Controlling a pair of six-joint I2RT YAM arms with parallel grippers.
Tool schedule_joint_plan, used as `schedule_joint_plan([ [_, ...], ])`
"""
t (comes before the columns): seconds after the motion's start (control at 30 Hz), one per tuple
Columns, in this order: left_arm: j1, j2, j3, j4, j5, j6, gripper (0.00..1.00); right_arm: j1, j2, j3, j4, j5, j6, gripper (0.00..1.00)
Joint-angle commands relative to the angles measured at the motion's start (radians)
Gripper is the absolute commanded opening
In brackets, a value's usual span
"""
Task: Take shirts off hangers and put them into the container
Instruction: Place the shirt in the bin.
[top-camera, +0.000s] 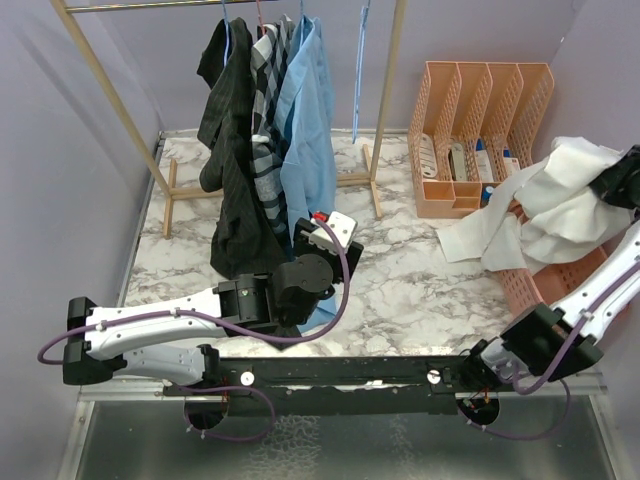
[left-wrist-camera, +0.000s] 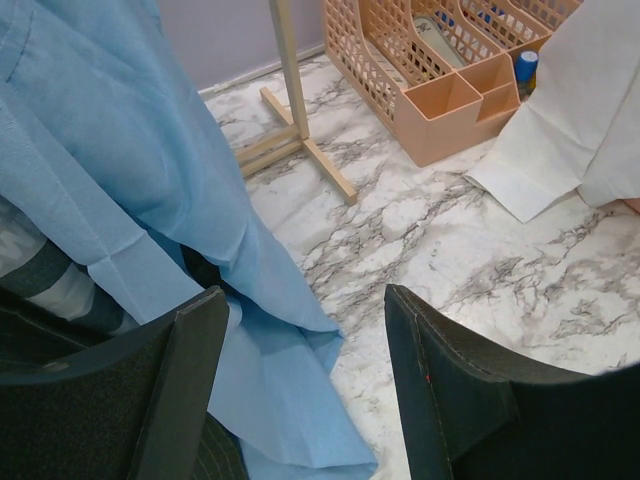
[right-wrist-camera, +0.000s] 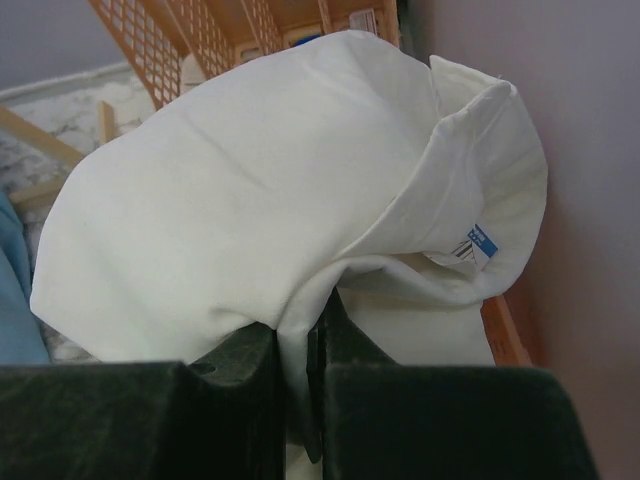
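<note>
Three shirts hang on the rack: a black pinstriped one (top-camera: 232, 150), a checked one (top-camera: 268, 100) and a light blue one (top-camera: 308, 120). Beside them an empty light blue hanger (top-camera: 362, 70) dangles from the bar. My left gripper (top-camera: 325, 235) stands open at the blue shirt's (left-wrist-camera: 130, 170) lower hem, with the cloth lying by its left finger (left-wrist-camera: 190, 380) and not pinched. My right gripper (right-wrist-camera: 300, 350) is shut on a fold of the white shirt (right-wrist-camera: 280, 200). It holds that shirt (top-camera: 540, 200) up over the salmon container (top-camera: 540, 285), and a tail of it drapes onto the table.
A peach file organizer (top-camera: 480, 130) with small items stands behind the container. The wooden rack's feet (left-wrist-camera: 300, 150) rest on the marble table between the shirts and the organizer. A purple wall stands close on the right.
</note>
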Motion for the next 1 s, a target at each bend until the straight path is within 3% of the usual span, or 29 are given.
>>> schedule_joint_plan([
  [0.0, -0.004, 0.025, -0.005, 0.061, 0.022, 0.031, 0.67, -0.001, -0.123, -0.165, 0.09, 0.1, -0.129, 0.01],
  [0.33, -0.004, 0.029, -0.016, 0.058, 0.049, 0.018, 0.67, -0.002, -0.212, -0.563, 0.255, 0.268, -0.287, 0.01],
  [0.97, -0.004, 0.062, -0.024, 0.065, 0.093, -0.013, 0.66, -0.002, -0.061, -0.903, 0.324, 0.343, -0.516, 0.01],
])
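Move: The bin's middle lies some 31 cm below the right hand, about 6 cm back and level sideways; this hand already holds the bunched white shirt. The shirt's loose tail trails about 22 cm to its left, level fore and aft, and the divided organizer stands some 20 cm ahead and 19 cm left, both about 30 cm lower. From the left hand, the bin is roughly 52 cm right, 5 cm ahead and 27 cm down. Fingers still shut on the shirt, the right hand plunges some 26 cm into the bin, tipping down about 30 degrees. ##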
